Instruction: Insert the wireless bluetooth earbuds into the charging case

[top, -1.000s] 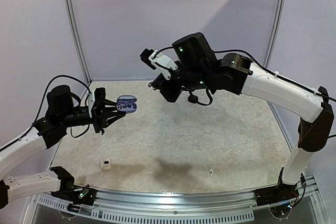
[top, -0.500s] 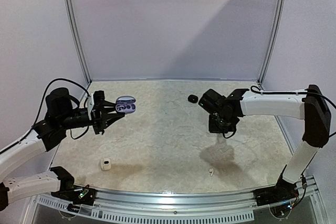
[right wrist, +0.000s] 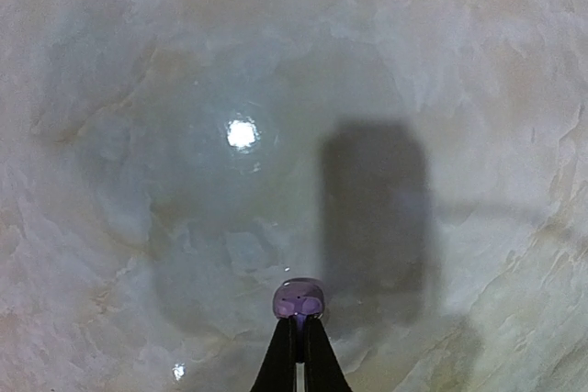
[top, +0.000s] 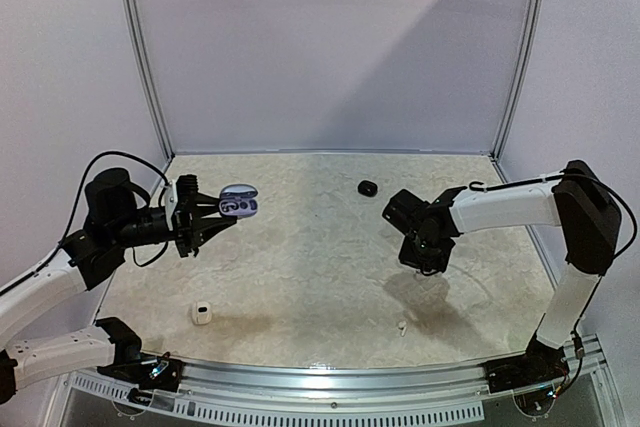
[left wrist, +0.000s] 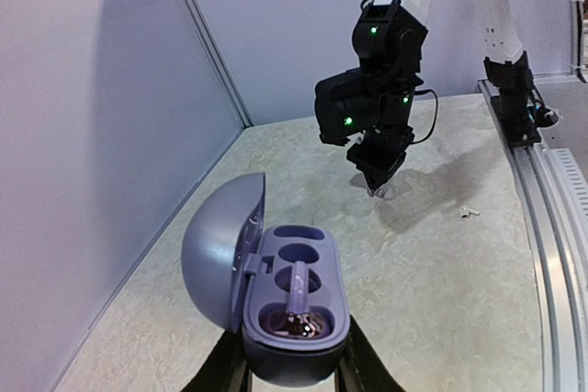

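My left gripper (top: 213, 217) is shut on the base of a purple charging case (top: 239, 203), held in the air over the table's left side. Its lid stands open in the left wrist view, where the case (left wrist: 276, 273) has one purple earbud (left wrist: 300, 304) seated in the near socket and the far socket empty. My right gripper (top: 424, 267) points straight down, low over the table's right half. It is shut on the stem of a second purple earbud (right wrist: 299, 298), whose head sticks out just past the fingertips (right wrist: 285, 341) above the bare marbled surface.
A small black pebble-like thing (top: 367, 187) lies at the back of the table. A little white case (top: 202, 313) stands near the front left. A tiny white bud (top: 401, 326) lies near the front right, close to the rail (top: 350, 387). Pale walls enclose the table.
My right arm has swung from high at the back centre down to low over the table's right half, the purple earbud still in its grip. The left arm and the case have stayed put.
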`<state>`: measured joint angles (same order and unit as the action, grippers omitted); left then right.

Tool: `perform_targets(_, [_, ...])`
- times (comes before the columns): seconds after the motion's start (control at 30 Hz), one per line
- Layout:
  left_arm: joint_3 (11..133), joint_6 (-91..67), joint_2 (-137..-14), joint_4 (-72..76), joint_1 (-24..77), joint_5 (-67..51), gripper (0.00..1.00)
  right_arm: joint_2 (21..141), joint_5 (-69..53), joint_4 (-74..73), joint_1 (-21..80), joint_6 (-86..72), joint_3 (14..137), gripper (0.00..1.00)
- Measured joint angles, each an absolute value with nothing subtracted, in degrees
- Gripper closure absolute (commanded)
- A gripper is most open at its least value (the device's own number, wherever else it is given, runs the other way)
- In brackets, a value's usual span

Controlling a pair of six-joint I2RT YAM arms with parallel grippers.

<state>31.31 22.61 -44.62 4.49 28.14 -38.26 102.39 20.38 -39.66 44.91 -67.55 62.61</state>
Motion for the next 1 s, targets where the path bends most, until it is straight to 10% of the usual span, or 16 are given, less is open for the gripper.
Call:
perform_targets(0.77, [31.2, 23.7, -44.6, 4.2, 28.3, -38.1, 1.0, 104.3, 20.5, -39.4, 44.9, -69.6, 63.5, 0.7])
perform_targets(1.0, [31.2, 23.8, -44.6, 4.0, 28.3, -38.1, 1.0, 104.3, 20.5, -39.6, 44.6, -68.5, 63.5, 0.4])
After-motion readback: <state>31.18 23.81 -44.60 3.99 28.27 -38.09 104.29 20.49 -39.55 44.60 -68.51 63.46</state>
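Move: Just under the right fingertips, which still pinch the purple earbud, the bare patch of table it is going down to lies straight below, only about 2 cm down. The white earbud lies on the table some 14 cm back and 5 cm left of this hand; the open charging case is about 34 cm left, 7 cm back and 25 cm above it. From the left hand, that table patch is roughly 7 cm ahead, 35 cm right and 26 cm below. Setting the purple earbud down, the right hand makes a tiny sideways correction, then sinks a little under 1 cm towards the table with its fingers pointing down. The fingers open in two stages from nearly shut to about half open and let go of the earbud, the hand staying low over it. The left hand keeps holding the open case in place. ##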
